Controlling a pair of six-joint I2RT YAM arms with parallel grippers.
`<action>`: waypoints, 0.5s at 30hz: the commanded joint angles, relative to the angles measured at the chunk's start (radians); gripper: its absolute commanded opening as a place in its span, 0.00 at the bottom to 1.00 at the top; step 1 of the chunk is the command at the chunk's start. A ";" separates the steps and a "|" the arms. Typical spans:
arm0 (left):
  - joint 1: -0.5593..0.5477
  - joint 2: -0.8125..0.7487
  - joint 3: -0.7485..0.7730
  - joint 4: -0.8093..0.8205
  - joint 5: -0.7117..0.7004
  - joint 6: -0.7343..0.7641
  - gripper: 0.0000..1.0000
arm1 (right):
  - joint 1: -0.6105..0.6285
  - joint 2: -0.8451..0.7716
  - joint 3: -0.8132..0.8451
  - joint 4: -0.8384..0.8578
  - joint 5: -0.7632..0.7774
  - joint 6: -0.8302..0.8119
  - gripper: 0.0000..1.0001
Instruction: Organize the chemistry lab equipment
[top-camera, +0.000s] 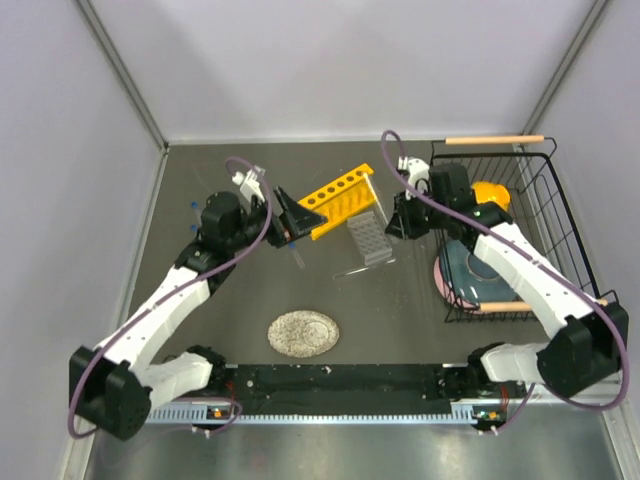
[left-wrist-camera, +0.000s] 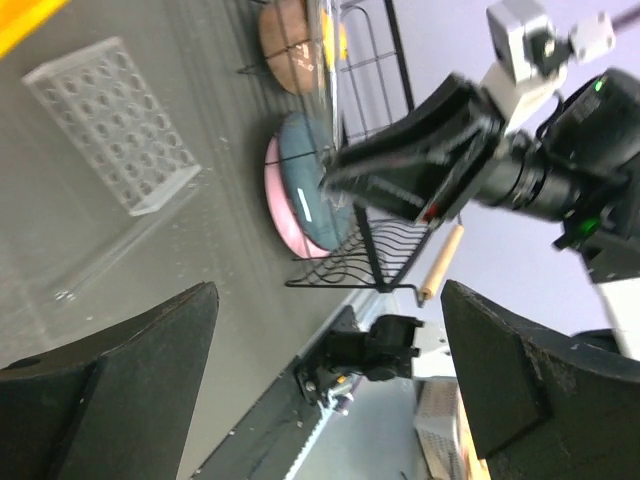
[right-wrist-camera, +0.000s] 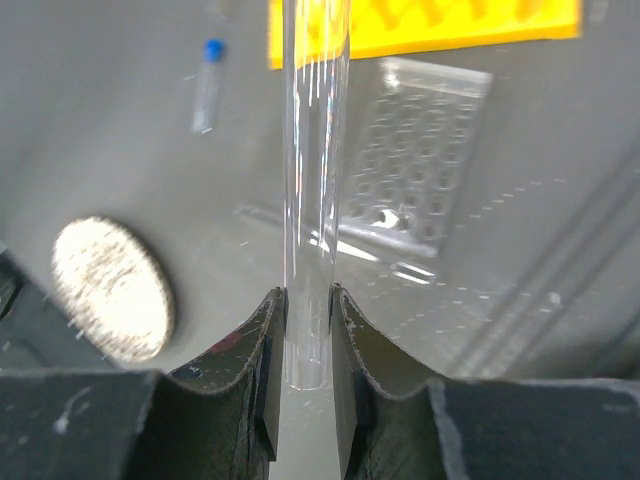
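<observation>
My right gripper (right-wrist-camera: 307, 300) is shut on a thin clear glass tube (right-wrist-camera: 312, 180) that juts straight out past the fingertips. Beyond it lie the yellow test-tube rack (right-wrist-camera: 430, 30), the small clear gridded rack (right-wrist-camera: 420, 190) and a blue-capped vial (right-wrist-camera: 208, 85). From above, the right gripper (top-camera: 400, 220) hovers just right of the yellow rack (top-camera: 338, 200) and the clear rack (top-camera: 367, 238). On the yellow rack's left side my left gripper (top-camera: 290, 215) stands wide open and holds nothing; its wrist view shows both fingers (left-wrist-camera: 120, 380) far apart, with the clear rack (left-wrist-camera: 110, 120) ahead.
A black wire basket (top-camera: 545, 215) holding bowls fills the right side of the table. A round speckled grey plate (top-camera: 303, 333) lies near the front centre. Small blue-capped vials (top-camera: 190, 206) rest by the left wall. Another clear tube (top-camera: 350, 271) lies in front of the clear rack.
</observation>
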 joint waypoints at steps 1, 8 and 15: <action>0.010 0.122 0.128 0.124 0.161 -0.076 0.99 | 0.067 -0.102 -0.047 0.056 -0.157 -0.056 0.18; 0.010 0.287 0.222 0.146 0.264 -0.107 0.98 | 0.110 -0.140 -0.090 0.054 -0.229 -0.073 0.18; 0.008 0.334 0.265 0.090 0.305 -0.077 0.97 | 0.144 -0.141 -0.092 0.043 -0.252 -0.104 0.18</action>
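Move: The glass tube I already hold upright-slanting in my right hand is what my open left hand goes for: its middle lies about 16 cm to the right of my left hand, 7 cm ahead and 2 cm lower. My left gripper, where my right hand takes it, is some 19 cm left of that hand, 4 cm back and 7 cm higher. From my right hand, the clear well plate lies 8 cm ahead, 4 cm left and 19 cm below; the yellow rack is 14 cm ahead, 12 cm left and 16 cm below. I bring my hands together above the well plate for a handover. My right hand, still pinching the tube near its lower end, draws back about 7 cm and some 4 cm left, turning counter-clockwise so the free end swings towards my left gripper. My left hand, fingers kept wide open, reaches about 5 cm right and half as far forward, turning slightly clockwise and tipping down. ##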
